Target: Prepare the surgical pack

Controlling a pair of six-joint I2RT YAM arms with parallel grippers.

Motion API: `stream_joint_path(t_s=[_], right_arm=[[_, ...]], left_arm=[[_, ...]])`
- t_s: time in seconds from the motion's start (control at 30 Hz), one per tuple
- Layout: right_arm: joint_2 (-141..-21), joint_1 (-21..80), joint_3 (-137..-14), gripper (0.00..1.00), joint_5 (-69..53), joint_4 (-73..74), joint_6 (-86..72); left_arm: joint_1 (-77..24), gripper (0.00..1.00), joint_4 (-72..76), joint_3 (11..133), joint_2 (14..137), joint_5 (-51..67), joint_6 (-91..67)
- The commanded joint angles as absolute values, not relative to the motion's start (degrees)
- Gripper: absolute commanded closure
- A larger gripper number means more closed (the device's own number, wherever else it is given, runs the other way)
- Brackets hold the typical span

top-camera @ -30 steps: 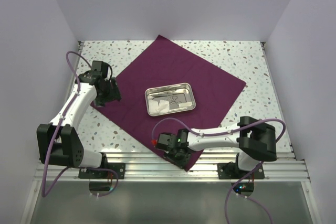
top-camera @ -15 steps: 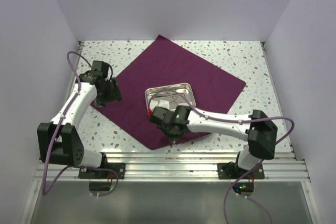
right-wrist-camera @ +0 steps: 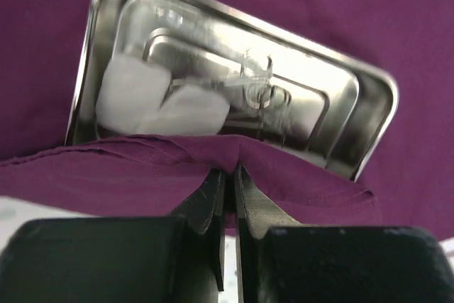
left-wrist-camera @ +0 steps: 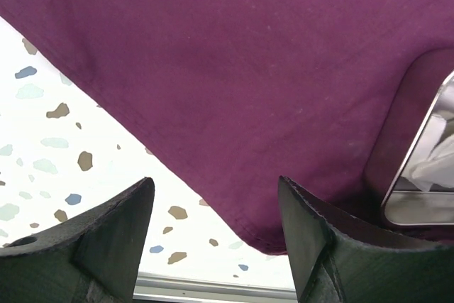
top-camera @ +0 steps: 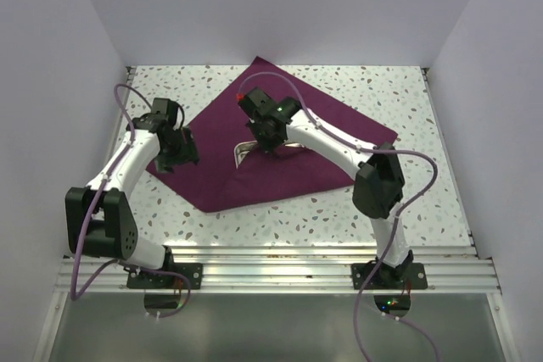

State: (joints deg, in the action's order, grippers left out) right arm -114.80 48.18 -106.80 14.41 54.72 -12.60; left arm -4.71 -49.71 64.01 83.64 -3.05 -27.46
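Observation:
The plum-purple cloth [top-camera: 254,180] lies on the speckled table, its near corner folded back over the steel tray [top-camera: 241,156]. My right gripper [top-camera: 270,143] is shut on that folded edge of the cloth [right-wrist-camera: 142,175] and holds it just over the tray's near rim. In the right wrist view the tray [right-wrist-camera: 355,115] holds two white gauze pads [right-wrist-camera: 159,101] and silvery instruments [right-wrist-camera: 259,86]. My left gripper [top-camera: 185,152] stands open above the cloth's front left edge [left-wrist-camera: 269,239], which lies untouched. The tray [left-wrist-camera: 415,207] shows at the right edge of the left wrist view.
White walls enclose the table on three sides. An aluminium rail [top-camera: 271,260] runs along the near edge by the arm bases. The right arm [top-camera: 339,146] stretches diagonally across the cloth.
My right gripper has carried the cloth's near corner from the table's front edge back over the tray, folding the cloth. It has shut tighter on the cloth. The left gripper has barely moved.

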Motion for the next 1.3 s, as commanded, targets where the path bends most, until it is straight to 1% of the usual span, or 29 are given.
stream_joint_path(t_s=[0.0,0.03,0.3,0.4,0.53,0.7,0.93,1.27], right_arm=[[-119.6,46.0,-116.0,1.00,15.9,54.9,-8.9],[-121.5,45.4,-119.1,1.00,16.6,55.1,-8.5],[-127.7,39.8,-130.6,1.00,14.8,54.9,-6.1],[-129.3,38.5,-131.9,1.00,13.0,54.1,-6.4],[-131.0,38.2,-132.9,1.00,13.7,51.5,-6.7],[-134.5,38.0,-137.2,1.00,13.5,51.0,-7.3],[-137.2,37.5,-139.0,1.00,13.3,48.7,-7.9],[-139.7,37.3,-141.8,1.00,16.2,46.1,-8.5]], left_arm=[[-3.7,0.25,-47.5,65.3,85.0,-3.7,-25.8],[-3.4,0.26,-47.7,66.2,85.5,-4.1,-25.4],[-2.9,0.25,-48.4,69.0,86.7,-7.0,-24.4],[-2.8,0.25,-49.0,69.7,87.4,-7.8,-24.3],[-2.6,0.25,-49.3,70.0,88.2,-8.6,-24.0],[-2.5,0.25,-49.2,69.3,88.1,-9.2,-23.8],[-2.2,0.25,-48.6,68.1,87.9,-8.6,-23.5],[-1.7,0.24,-47.9,67.3,87.8,-8.1,-23.2]])
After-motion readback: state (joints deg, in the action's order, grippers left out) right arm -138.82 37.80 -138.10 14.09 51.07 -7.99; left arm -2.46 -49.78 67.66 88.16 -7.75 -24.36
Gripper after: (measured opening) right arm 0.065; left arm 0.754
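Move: The right hand holds the cloth's near corner. The tray it is being drawn over has its middle about 8 cm ahead, 1 cm left and 12 cm lower; in it the gauze pads lie roughly 5 cm ahead and 7 cm left of the hand, the scissors some 9 cm ahead and 2 cm right. The cloth's far corner is about 50 cm ahead, 8 cm left. From the left hand the tray is roughly 12 cm ahead and 28 cm right, 8 cm down. Still pinching the cloth's near corner in shut fingers, the right hand draws the flap forward about 15 cm, over the tray and towards the cloth's far corner, quick at first, then slowing; it rises slightly midway, then dips a few centimetres. Its fingertips tilt a little forward. The open left hand shifts about 3 cm to the left and forward. ##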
